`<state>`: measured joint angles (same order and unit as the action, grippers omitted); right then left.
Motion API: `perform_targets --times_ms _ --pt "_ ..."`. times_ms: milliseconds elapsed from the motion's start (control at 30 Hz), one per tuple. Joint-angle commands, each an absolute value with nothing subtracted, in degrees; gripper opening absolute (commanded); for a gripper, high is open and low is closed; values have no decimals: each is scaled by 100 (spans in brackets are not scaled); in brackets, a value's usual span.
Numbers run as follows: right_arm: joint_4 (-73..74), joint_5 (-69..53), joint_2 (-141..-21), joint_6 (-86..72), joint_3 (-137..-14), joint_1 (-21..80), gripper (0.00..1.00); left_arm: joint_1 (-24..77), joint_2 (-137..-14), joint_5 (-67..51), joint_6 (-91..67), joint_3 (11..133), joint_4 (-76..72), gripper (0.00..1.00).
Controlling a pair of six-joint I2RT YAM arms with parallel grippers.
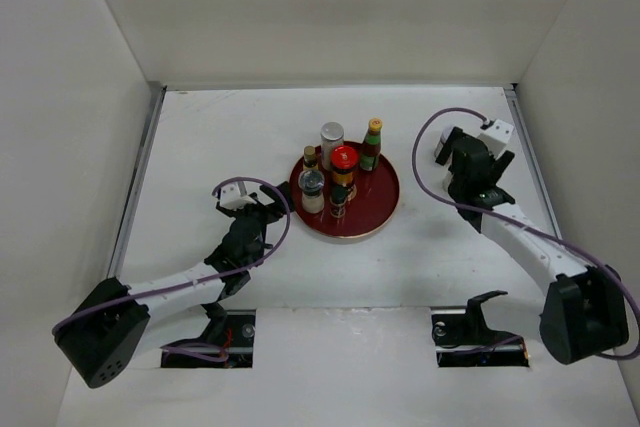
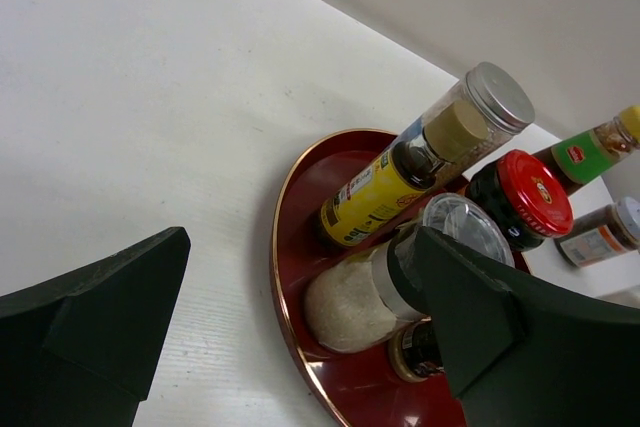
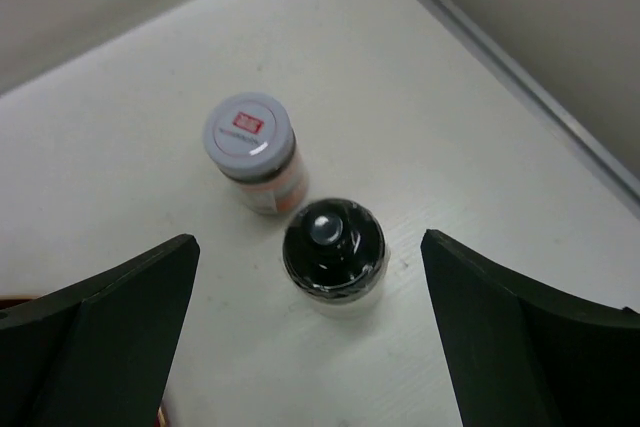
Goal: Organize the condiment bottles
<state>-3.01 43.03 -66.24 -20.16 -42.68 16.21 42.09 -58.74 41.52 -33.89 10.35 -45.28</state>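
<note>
Several condiment bottles stand on the round red tray (image 1: 378, 202): a silver-capped one (image 1: 331, 139), a tall green one (image 1: 371, 144), a red-capped jar (image 1: 343, 162), an amber bottle (image 1: 310, 159) and a jar of white grains (image 1: 313, 190). My left gripper (image 1: 248, 209) is open just left of the tray, and the white-grain jar (image 2: 380, 287) lies near its right finger (image 2: 470, 307), not gripped. My right gripper (image 3: 308, 277) hangs open over a black-capped white bottle (image 3: 333, 252) that stands upright on the table between its fingers, untouched. A grey-lidded jar (image 3: 250, 147) stands just beyond it.
The tray rim (image 2: 285, 277) curves up from bare white table on the left. A small dark bottle (image 2: 415, 347) sits low on the tray behind my right finger. White walls enclose the table, and a metal edge strip (image 3: 520, 77) runs along the right side.
</note>
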Motion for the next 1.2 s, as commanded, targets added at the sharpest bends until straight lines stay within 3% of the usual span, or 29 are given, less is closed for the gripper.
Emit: perform_targets --times_ms 0,300,433,567,767,1000,1167 --pt "-176 3868 -6925 -2215 -4228 1420 100 4241 -5730 4069 -3480 1055 -4790 100" --pt "-562 3226 -8067 -2452 -4394 1015 100 4232 -5835 4061 -3489 1063 -4799 100" --pt "-895 3260 -8288 -2444 -4456 971 84 4241 -5862 4034 -3498 1090 -4799 100" --pt "-1432 3340 -8498 -2364 -4430 883 81 4232 -5906 4034 -3507 1090 -4808 100" --pt "-1591 3428 -8587 -2329 -4377 892 57 4223 -5888 4034 -3507 1081 -4799 100" --pt "-1565 3682 -7683 -2206 -4201 1366 56 4223 -5853 4034 -3507 1081 -4790 100" --pt "-1205 3674 -7120 -2127 -4377 2322 56 4232 -5801 4034 -3507 1072 -4790 100"
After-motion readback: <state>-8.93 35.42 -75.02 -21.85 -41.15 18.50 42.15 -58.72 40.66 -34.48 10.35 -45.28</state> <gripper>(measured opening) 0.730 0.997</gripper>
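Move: The black-capped bottle stands about 4 cm ahead of the open right hand and a centimetre to its right, its middle some 14 cm below. The lavender-lidded jar is about 8 cm beyond that bottle and 3 cm to its left. The green-labelled bottle stands on the tray roughly 11 cm ahead and 22 cm left of the right hand. From the left hand, the black-capped bottle lies about 11 cm ahead, 49 cm right and 9 cm lower. The right fingers close on the top of the black-capped bottle from either side, after the hand sinks about 11 cm with fingers tipping down, then eases a little forward at that height. Keeping hold, it lifts roughly 6 cm and swings left about 5 cm towards the tray, levelling the fingers and turning slightly counter-clockwise. ##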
